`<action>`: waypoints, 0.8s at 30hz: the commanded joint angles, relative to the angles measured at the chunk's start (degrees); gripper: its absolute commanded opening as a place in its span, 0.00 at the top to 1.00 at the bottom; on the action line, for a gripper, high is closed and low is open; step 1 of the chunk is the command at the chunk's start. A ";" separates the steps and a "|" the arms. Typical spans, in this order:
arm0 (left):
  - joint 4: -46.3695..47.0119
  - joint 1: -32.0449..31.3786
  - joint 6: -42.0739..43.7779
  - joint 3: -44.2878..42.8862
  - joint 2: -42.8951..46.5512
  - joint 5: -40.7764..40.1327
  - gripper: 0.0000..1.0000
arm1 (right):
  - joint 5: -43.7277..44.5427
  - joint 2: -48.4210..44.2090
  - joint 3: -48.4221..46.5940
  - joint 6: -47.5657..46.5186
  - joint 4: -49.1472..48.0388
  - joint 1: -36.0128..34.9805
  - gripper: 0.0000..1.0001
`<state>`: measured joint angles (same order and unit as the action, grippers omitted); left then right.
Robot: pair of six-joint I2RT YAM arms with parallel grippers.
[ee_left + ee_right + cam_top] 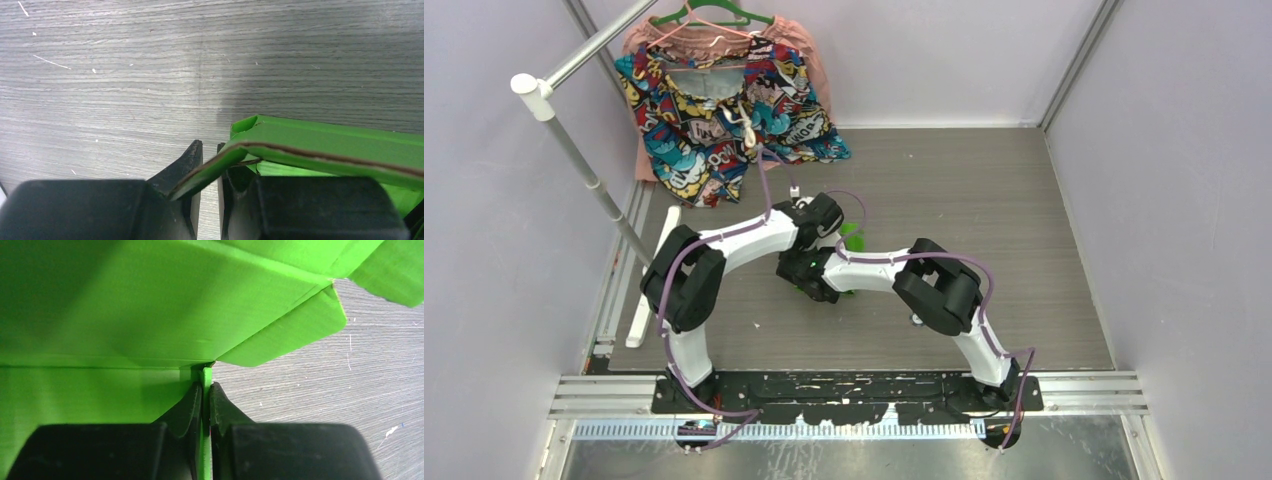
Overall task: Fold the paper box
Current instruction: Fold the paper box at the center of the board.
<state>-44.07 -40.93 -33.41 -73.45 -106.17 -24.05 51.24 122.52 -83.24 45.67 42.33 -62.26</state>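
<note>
The paper box (852, 238), bright lime-green card, is on the wooden table under my two wrists, which hide most of it from above. In the left wrist view the paper box (340, 145) shows as a folded wall with brown cut edges. One of its flaps slants down through the narrow gap of my left gripper (209, 146). In the right wrist view the paper box (150, 305) fills the upper left with its panels spread. My right gripper (206, 385) is shut on a thin upright tab of it. From above, the left gripper (829, 220) and the right gripper (819, 282) sit close together.
A colourful patterned garment (724, 110) hangs on a pink hanger at the back left, under a slanted white rail (584, 160). A white strip (652, 280) lies along the table's left edge. Grey walls close in the table (984, 200) on three sides.
</note>
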 commanded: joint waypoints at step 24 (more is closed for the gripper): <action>12.88 -8.04 -1.54 2.39 9.34 9.60 0.82 | -18.44 -12.19 13.82 -10.19 -22.42 -4.17 0.54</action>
<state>-45.23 -45.65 -35.09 -70.48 -100.68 -20.53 48.36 111.55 -68.53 44.49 29.06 -64.79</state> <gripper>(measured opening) 0.179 0.459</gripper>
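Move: The right gripper pinches the right side wall of the box, whose middle is about 2 cm back from it; the open lid stands about 3 cm ahead, 5 cm left and 3 cm above. From the left gripper, the box's middle lies roughly 6 cm right, 2 cm back and 2 cm below. The lid's middle is about 1 cm ahead, 5 cm right and 2 cm above. Open the right fingers to about half, releasing their pinch on the side wall, and draw that hand back some 3 cm, tilting slightly, one finger still inside the wall and the other clear outside. Meanwhile carry the narrowly open left gripper right, then mostly back, about 4 cm in all and rising slightly, until its tips are over the box's left end, close behind the lid's edge. ##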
